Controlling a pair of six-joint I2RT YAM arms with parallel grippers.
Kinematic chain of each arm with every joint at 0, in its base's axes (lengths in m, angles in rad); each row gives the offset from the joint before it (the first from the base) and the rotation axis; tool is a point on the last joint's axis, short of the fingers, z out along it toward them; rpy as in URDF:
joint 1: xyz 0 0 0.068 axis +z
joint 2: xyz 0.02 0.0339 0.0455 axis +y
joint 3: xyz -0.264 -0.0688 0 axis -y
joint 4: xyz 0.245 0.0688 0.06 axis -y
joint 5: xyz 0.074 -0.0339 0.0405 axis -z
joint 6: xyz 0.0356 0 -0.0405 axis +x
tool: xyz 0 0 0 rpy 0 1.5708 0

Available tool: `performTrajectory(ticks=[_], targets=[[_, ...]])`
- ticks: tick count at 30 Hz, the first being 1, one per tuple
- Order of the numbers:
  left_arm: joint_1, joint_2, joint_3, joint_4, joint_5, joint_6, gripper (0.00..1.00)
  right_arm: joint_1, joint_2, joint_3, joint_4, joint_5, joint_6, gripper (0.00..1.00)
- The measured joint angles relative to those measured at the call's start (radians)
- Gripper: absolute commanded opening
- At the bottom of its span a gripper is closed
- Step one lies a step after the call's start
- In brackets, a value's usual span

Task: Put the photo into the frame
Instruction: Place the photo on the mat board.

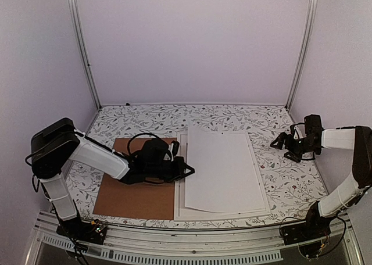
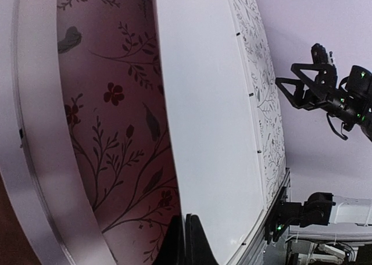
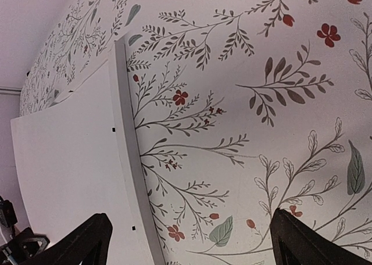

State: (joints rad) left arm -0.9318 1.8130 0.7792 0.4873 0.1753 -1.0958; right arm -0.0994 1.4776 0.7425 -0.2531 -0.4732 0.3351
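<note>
The photo [image 1: 221,169] shows only its white back and lies tilted over the frame [image 1: 221,214], a thin white rectangle at the table's middle. My left gripper [image 1: 186,171] is shut on the photo's left edge. In the left wrist view the black fingers [image 2: 200,242] pinch that edge of the photo [image 2: 209,120], holding it lifted above the pane, which glows reddish under the sheet. The frame's left rail [image 2: 35,160] curves past on the left. My right gripper [image 1: 281,142] hangs open above the tablecloth, right of the frame, holding nothing. The right wrist view shows the frame's right rail [image 3: 131,160] and the photo [image 3: 64,178].
A plain brown backing board [image 1: 136,189] lies on the floral tablecloth [image 1: 151,120] left of the frame, under my left arm. Metal posts [image 1: 84,50] and white walls close in the back and sides. A slotted rail [image 1: 192,242] runs along the near edge.
</note>
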Motion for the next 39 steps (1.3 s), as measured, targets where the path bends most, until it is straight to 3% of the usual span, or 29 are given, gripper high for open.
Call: performTrajectory(ticks=[10,28,39], targets=[[0.001,0.016,0.006,-0.002,0.001,0.007,0.07,0.0,0.001,-0.003,0.001,0.0,0.0,0.99],[0.001,0.021,0.044,-0.066,0.003,0.036,0.45,0.0,0.008,-0.003,0.013,-0.001,0.0,0.99],[0.001,0.02,0.056,-0.129,-0.02,0.077,0.6,0.0,0.01,-0.003,0.016,-0.002,0.0,0.99]])
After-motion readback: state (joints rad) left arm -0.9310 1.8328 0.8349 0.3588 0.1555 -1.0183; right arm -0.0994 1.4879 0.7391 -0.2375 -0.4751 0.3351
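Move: The left hand pinches the photo's raised left edge about midway along. The mat board's middle, where the photo is going, is some 12 cm to its right, about level fore and aft and roughly 4 cm lower; the photo's own middle is about 14 cm right. The brown backing board is centred some 22 cm left and 3 cm nearer the base. From the idle right hand, the mat board's middle is about 25 cm left and 10 cm back. Letting go of the photo's left edge, the left fingers open from shut to a bit over half way, while the hand stays nearly in place over that side of the mat board. It sinks only about 1.5 cm towards the board, mostly near the end, and its fingertips tip some 5 degrees further down. ##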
